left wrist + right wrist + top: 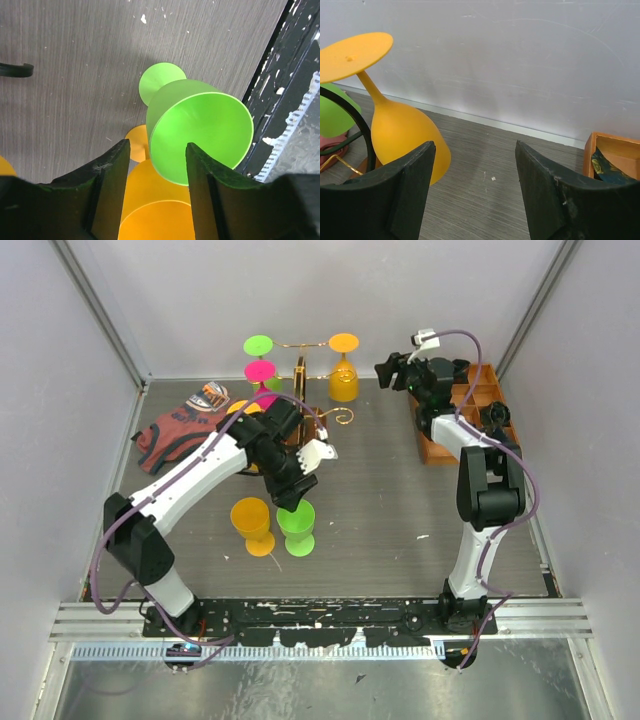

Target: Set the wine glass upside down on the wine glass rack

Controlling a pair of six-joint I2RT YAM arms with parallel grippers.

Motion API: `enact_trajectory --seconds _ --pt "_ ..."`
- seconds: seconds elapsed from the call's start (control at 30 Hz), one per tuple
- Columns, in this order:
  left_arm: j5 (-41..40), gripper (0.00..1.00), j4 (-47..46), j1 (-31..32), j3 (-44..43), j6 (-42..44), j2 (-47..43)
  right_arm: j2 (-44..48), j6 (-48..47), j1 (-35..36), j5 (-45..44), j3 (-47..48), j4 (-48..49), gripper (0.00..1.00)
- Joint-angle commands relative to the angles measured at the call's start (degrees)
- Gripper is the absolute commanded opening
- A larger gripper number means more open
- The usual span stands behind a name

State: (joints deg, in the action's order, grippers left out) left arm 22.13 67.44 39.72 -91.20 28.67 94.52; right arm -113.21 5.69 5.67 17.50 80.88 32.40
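Two wine glasses stand upright near the table's front: a green one (296,527) (200,132) and an orange one (252,523) (150,200). My left gripper (293,498) (157,150) hovers just above them, open, its jaws on either side of the orange rim and the green bowl's edge, gripping nothing. The wine glass rack (299,375), gold wire on a dark base, stands at the back with green (258,345), pink (260,370) and orange (343,365) (405,135) glasses hanging upside down. To the rack's right, my right gripper (385,370) (475,150) is open and empty.
A reddish patterned cloth (180,425) lies at the back left. An orange compartment tray (432,448) (610,150) sits at the back right under the right arm. White walls close the back and sides. A dark rail (295,75) runs along the front edge.
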Motion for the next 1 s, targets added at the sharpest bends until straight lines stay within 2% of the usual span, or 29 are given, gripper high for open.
enact_trajectory --seconds 0.0,0.23,0.87,0.97 --pt "-2.72 0.52 3.26 1.49 -2.66 0.28 2.46 4.21 -1.67 0.08 1.04 1.33 0.74 0.70" --pt "-5.02 0.41 3.22 3.09 -2.85 -0.10 3.33 4.65 -2.22 0.10 1.56 1.26 0.13 0.70" --pt "-7.45 0.01 2.63 3.78 -4.46 -0.62 5.71 4.94 -3.51 -0.05 1.31 1.16 -0.07 0.71" --pt "-7.53 0.00 1.87 3.71 -4.91 -0.50 5.08 4.81 -3.43 -0.15 1.25 1.23 0.20 0.71"
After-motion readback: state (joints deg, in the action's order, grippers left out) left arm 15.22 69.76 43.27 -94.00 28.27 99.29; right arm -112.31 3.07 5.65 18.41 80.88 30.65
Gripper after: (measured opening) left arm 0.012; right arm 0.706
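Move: The green glass stands upright just behind the left hand, its middle about 5 cm back, 2 cm to the right and 9 cm below, with its far rim between the open fingers. The orange glass stands about 10 cm to the left of the green one. The rack's wooden base is some 23 cm ahead of the left hand, 2 cm right and 17 cm lower. From the right hand, the green glass is about 41 cm back, 23 cm left and 15 cm below. Sink the left gripper about 2 cm so that its fingers straddle the green glass's far rim, one inside the bowl and one outside, while tilting them some 5 to 10 degrees closer to straight down. Then hold it there and close the fingers all the way from a bit over half open, pinching the thin wall. ##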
